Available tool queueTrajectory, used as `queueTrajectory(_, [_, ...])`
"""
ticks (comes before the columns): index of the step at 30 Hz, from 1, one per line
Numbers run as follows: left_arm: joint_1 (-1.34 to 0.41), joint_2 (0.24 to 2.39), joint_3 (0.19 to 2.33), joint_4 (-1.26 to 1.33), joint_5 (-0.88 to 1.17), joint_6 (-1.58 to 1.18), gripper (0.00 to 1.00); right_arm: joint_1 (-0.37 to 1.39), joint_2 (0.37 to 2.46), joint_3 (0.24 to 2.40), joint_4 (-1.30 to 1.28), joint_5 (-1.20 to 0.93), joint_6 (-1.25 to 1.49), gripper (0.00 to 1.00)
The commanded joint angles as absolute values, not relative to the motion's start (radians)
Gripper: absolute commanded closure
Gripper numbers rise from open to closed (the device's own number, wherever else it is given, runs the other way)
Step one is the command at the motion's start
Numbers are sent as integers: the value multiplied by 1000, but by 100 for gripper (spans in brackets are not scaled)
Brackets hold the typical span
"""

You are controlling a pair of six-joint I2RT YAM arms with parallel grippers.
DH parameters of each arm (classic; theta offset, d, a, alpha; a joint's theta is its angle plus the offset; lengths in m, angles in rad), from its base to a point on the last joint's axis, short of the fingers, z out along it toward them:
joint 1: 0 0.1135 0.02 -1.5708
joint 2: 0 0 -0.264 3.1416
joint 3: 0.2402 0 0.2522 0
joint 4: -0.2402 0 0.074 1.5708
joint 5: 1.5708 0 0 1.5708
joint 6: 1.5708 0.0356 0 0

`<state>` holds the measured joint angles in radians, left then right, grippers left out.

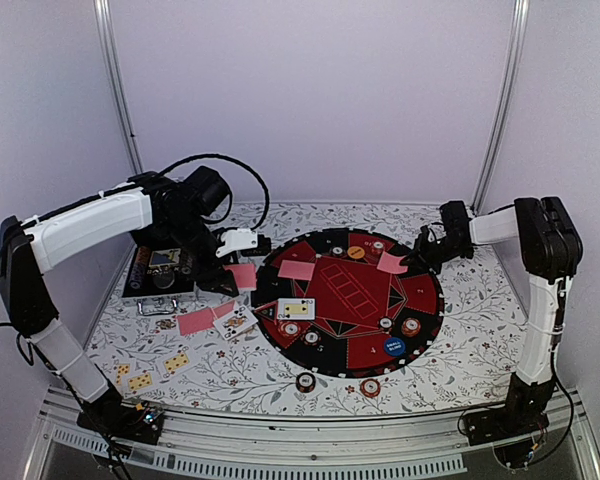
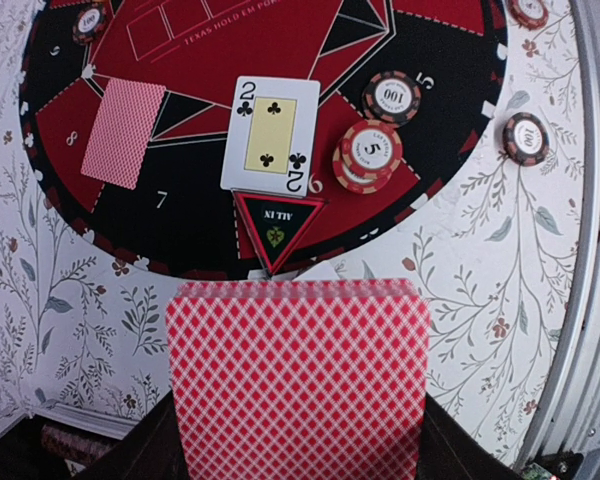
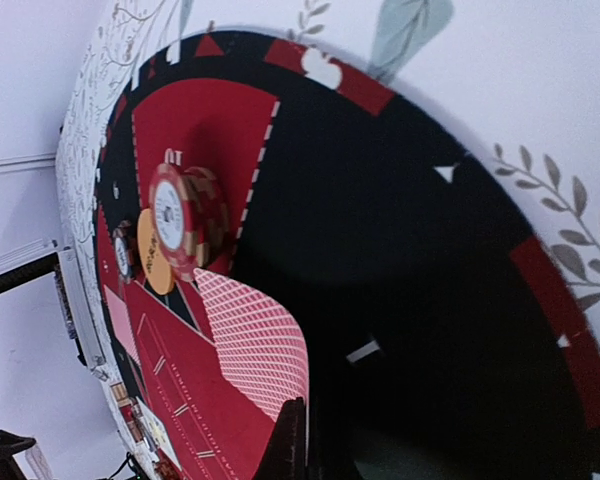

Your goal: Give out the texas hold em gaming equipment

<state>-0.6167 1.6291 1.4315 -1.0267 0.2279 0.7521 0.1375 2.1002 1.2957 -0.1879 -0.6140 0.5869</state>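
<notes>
My left gripper (image 1: 242, 262) is shut on a red-backed deck of playing cards (image 2: 295, 380), held just off the left rim of the round mat (image 1: 428, 318). On the mat beyond it lie a face-up two of clubs (image 2: 271, 135), a face-down card (image 2: 124, 132) and stacked chips (image 2: 371, 155). At the mat's far right, my right gripper (image 1: 420, 255) is shut on a red-backed card (image 3: 255, 345). That card bends and its free edge touches the mat. Near it stand a chip stack (image 3: 185, 220) and an orange disc (image 3: 155, 252). A blue disc (image 1: 394, 349) lies at the mat's near edge.
The open case (image 1: 160, 270) stands at the back left under my left arm. Loose cards (image 1: 195, 321) and face-up ones (image 1: 177, 362) lie on the floral cloth left of the mat. Two chips (image 1: 306, 381) (image 1: 370, 387) sit off the mat's near rim.
</notes>
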Motion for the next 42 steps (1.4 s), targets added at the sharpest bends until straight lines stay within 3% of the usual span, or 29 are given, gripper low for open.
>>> queueTrajectory(1, [-609, 1619, 1457, -1032, 246, 758, 53, 133, 2125, 1329, -267, -526, 537, 98])
queueTrajectory(7, [-609, 1618, 1457, -1032, 248, 757, 53, 124, 2101, 1331, -293, -479, 521, 98])
queueTrajectory(11, [-609, 1618, 1460, -1034, 248, 758, 53, 124, 2100, 1351, -308, -479, 519, 89])
queueTrajectory(13, [-609, 1617, 1461, -1035, 247, 759, 53, 124, 2095, 1354, -315, -473, 516, 81])
queueTrajectory(17, [-609, 1618, 1464, -1037, 248, 759, 53, 124, 2067, 1350, -335, -441, 513, 51])
queueTrajectory(21, [-610, 1618, 1466, -1037, 249, 759, 53, 123, 1996, 1325, -329, -405, 522, 34])
queueTrajectory(27, [-611, 1618, 1471, -1037, 246, 757, 53, 152, 1840, 1248, -269, -440, 570, 22])
queueTrajectory(33, [-612, 1628, 1485, -1031, 259, 751, 53, 364, 1733, 1164, -100, -598, 708, 11])
queueTrajectory(42, [-617, 1635, 1499, -1035, 261, 745, 53, 655, 1801, 1180, 263, -764, 978, 7])
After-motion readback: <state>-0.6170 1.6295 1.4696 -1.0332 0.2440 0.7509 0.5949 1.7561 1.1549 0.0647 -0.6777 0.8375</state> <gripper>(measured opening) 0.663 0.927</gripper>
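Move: My right hand pinches one end of a playing card just above the far right of the mat. The card's middle is about 5 cm to my left and 1 cm ahead, almost level with my fingertips. The red chip stack stands some 8 cm left and 5 ahead, the orange disc roughly 13 left and 3 ahead. From my left hand, which keeps the deck, that card lies about 35 cm right, 14 ahead and 14 lower. With my right hand I ease the card down about 1 cm and slightly to the right onto the mat, then open the fingers almost fully to let it go. I lift clear, still drifting right at first, then sweep fast to the left, back and up, some 20 cm left of where I began and 15 higher, heading open-fingered for the deck in my left hand. ##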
